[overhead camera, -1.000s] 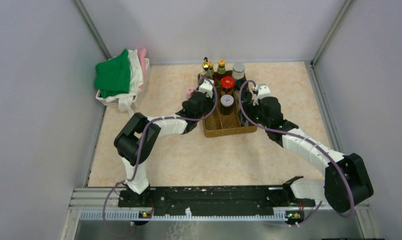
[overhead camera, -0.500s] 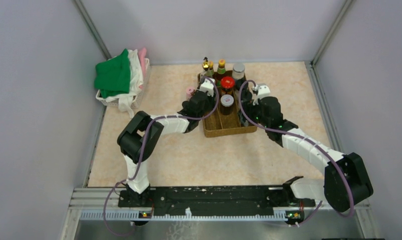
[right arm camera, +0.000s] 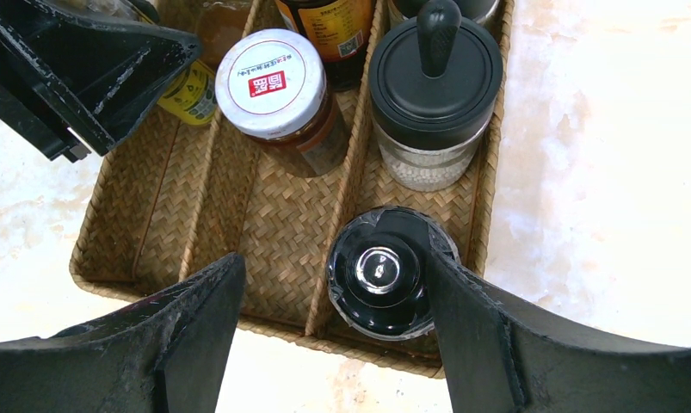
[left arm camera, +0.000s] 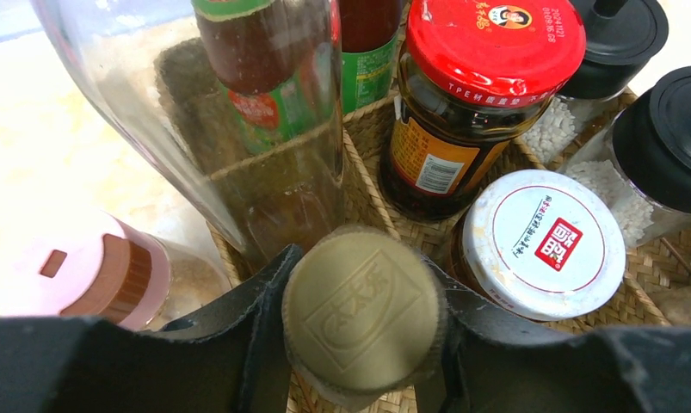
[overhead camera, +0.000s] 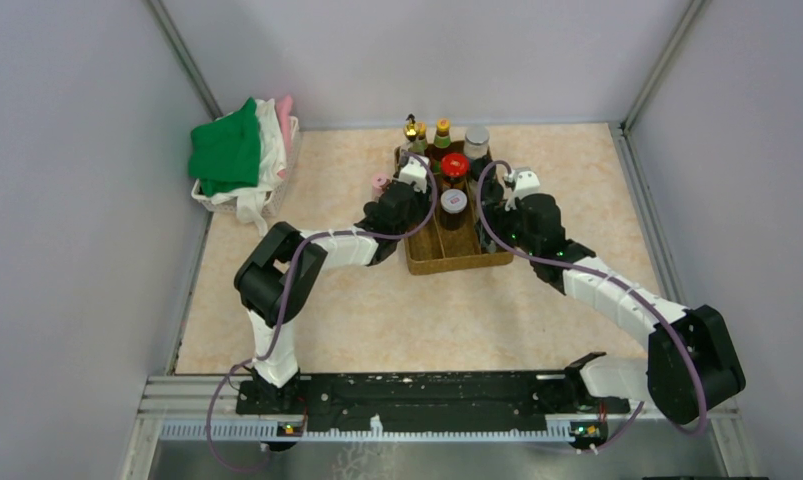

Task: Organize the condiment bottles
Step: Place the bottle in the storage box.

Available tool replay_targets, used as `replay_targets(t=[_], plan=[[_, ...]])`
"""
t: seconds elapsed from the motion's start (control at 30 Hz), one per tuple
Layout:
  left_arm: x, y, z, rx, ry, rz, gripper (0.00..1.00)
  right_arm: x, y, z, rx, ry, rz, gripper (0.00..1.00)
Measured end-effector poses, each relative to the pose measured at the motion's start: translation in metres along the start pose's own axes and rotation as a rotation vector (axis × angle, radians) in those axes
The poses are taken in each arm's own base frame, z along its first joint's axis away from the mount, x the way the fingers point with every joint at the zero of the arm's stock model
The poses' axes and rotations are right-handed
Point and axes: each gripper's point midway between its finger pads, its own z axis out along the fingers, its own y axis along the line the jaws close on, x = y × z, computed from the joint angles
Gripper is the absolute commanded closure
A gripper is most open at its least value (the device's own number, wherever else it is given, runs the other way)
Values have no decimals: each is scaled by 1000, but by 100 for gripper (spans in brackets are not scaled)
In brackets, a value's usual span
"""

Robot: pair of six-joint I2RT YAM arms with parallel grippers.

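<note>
My left gripper (left arm camera: 359, 262) is half open around a yellow-capped bottle (left arm camera: 363, 314), one finger on each side of the cap, over the left compartment of the woven tray (right arm camera: 273, 224). Behind it stand a tall clear bottle (left arm camera: 238, 129), a red-capped jar (left arm camera: 495, 47) and a white-capped jar (left arm camera: 544, 241). A pink-capped bottle (left arm camera: 92, 275) stands outside the tray's left rim. My right gripper (right arm camera: 333, 262) is open over the tray's near right corner. A black-capped jar (right arm camera: 380, 274) stands in the right compartment against the right finger, with the left finger far from it.
A black-lidded jar with a knob (right arm camera: 434, 73) stands behind the black-capped one. More bottles line the tray's far end (overhead camera: 442, 130). A white basket of folded cloths (overhead camera: 242, 160) sits at the far left. Grey walls close in the table on three sides.
The left arm's elbow has shifted slightly to the right. Both grippers and the bottles stay where they were.
</note>
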Motion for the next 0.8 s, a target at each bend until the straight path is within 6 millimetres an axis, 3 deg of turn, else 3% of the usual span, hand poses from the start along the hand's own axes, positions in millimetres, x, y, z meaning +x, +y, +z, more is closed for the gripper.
replay_targets(t=[0.2,0.37,0.5,0.67,0.8], plan=[[-5,-4,1,15,-10,-19,43,0,1,0,-7,0,1,23],[-5,-5,0,21,-8,-28,46,0,2,1,-12,-5,1,23],[-10,-4,-8,20,-7,-41,45,0,3,1,-17,-7,2,23],[-26,-2,-24,23,-21,-53,45,-1,4,1,-22,-8,6,24],[-51,-5,-41,39,-56,-58,44,-1,7,0,-38,-8,13,24]])
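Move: Between the left fingers at its cap is the tan-capped bottle, already in the box's left compartment, its middle about 5 cm below the hand. From this hand, the tall glass bottle stands about 7 cm ahead and 1 cm left, the white-lidded jar roughly 6 cm right and 1 cm ahead, the pink-capped shaker some 9 cm left and 3 cm ahead. The tan-capped bottle lies about 8 cm ahead and 15 cm left of the right hand. Easing its fingers slightly apart, the left hand lets go of the tan-capped bottle's cap, nearly staying in place at first. Then it climbs faster and faster, about 6 cm in all, drawing back some 2.5 cm towards its base and clear of the bottle, with the wrist hardly turning and the fingers kept parted. ##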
